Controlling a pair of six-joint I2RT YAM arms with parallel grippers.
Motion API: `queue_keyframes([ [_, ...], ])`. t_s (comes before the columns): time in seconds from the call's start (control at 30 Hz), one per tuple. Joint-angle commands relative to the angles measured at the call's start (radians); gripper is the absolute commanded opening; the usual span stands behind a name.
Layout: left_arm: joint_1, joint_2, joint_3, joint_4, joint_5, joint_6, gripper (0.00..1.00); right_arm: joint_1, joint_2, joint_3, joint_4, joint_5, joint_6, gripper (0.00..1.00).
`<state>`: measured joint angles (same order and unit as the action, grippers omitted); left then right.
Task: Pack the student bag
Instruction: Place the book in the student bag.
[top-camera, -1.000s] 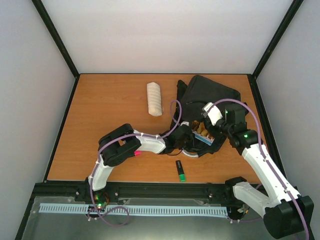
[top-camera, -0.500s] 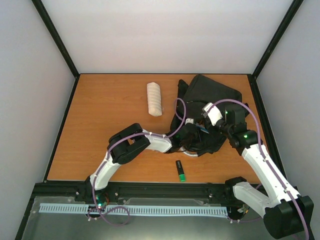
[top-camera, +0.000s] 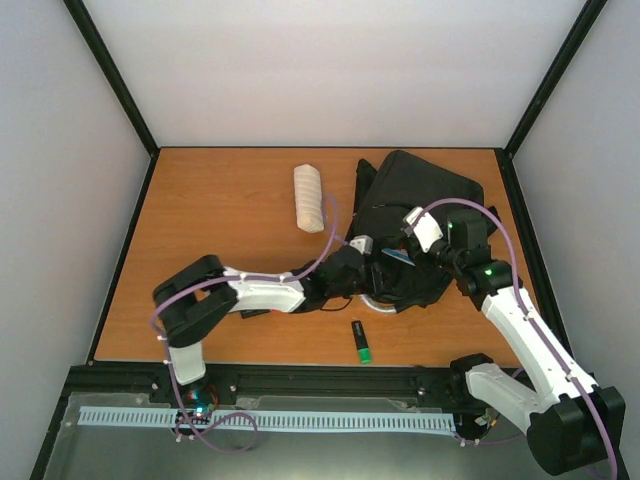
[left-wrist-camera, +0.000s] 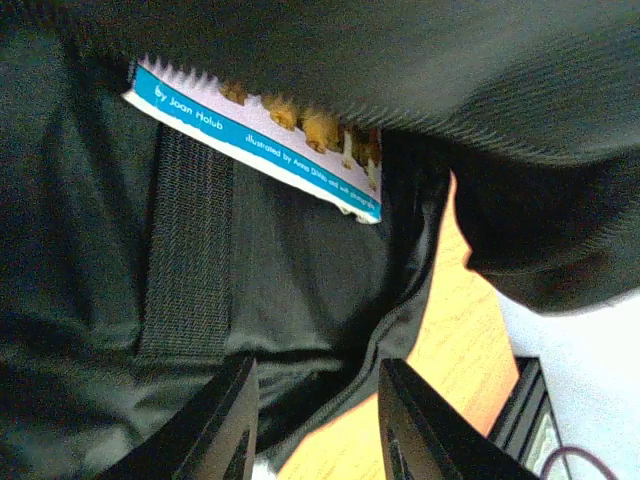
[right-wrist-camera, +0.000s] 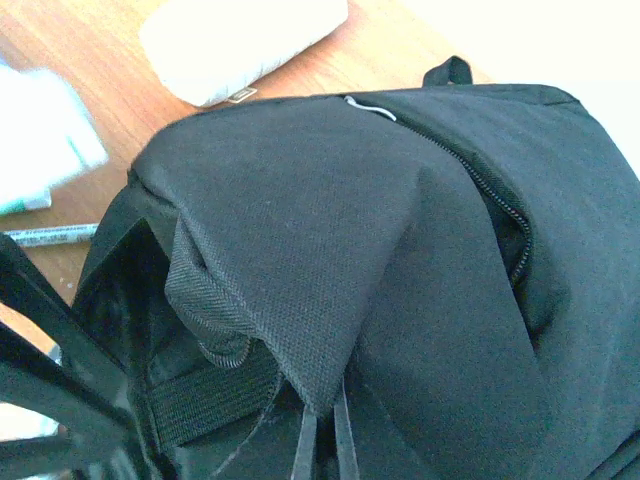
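The student bag (top-camera: 420, 195) is a black backpack lying at the right back of the table. My right gripper (top-camera: 408, 238) is shut on a fold of its black flap (right-wrist-camera: 300, 300) and holds the mouth lifted. A book with a blue strip along its edge (left-wrist-camera: 250, 130) lies inside the opening, under the raised flap; a sliver of it shows from above (top-camera: 398, 257). My left gripper (left-wrist-camera: 318, 425) is at the bag's mouth (top-camera: 372, 268), open, with nothing between its fingers, a short way back from the book.
A cream padded pouch (top-camera: 309, 198) lies left of the bag, also seen in the right wrist view (right-wrist-camera: 240, 35). A black and green highlighter (top-camera: 361, 342) lies near the front edge. A pen (right-wrist-camera: 50, 235) lies on the wood beside the bag.
My left gripper pushed the book into the bag, then opened. Its elbow swung left and the gripper drew back slightly. The right gripper kept its hold.
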<state>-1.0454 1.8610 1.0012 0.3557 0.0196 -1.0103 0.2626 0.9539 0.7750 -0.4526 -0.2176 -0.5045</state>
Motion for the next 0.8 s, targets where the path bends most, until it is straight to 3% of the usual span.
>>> queue_keyframes([
  [0.0,-0.002,-0.149,-0.066,-0.193,-0.018,0.046,0.43,-0.003,0.012,-0.014,0.037,0.010,-0.009,0.04],
  [0.23,0.055,-0.363,-0.102,-0.494,-0.172,0.098,0.75,-0.003,0.029,-0.016,0.029,0.004,-0.013,0.06],
  [0.37,0.157,-0.423,-0.050,-0.640,-0.223,0.136,0.79,-0.003,0.036,-0.014,0.030,0.006,-0.011,0.06],
  [0.5,0.283,-0.389,0.031,-0.765,-0.244,0.157,0.81,-0.003,0.036,-0.013,0.029,0.004,-0.009,0.06],
  [0.77,0.480,-0.213,0.206,-0.781,-0.121,0.269,0.83,-0.003,0.035,-0.016,0.028,0.004,-0.010,0.07],
])
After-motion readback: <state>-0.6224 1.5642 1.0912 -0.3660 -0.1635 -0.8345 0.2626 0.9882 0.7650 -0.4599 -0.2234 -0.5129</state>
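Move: The white pencil case lies about 25 cm ahead of the left hand, 17 cm to its left and some 8 cm lower. The bag's middle is roughly 17 cm ahead and 17 cm to the right; the book in its mouth is 8 cm ahead and 12 cm right. The glue stick is about level and 14 cm left. From the right hand, the case is about 24 cm ahead, 29 cm left. Left hand swings about 22 cm left, then forward, towards the pencil case, opening wide; right keeps the flap. ##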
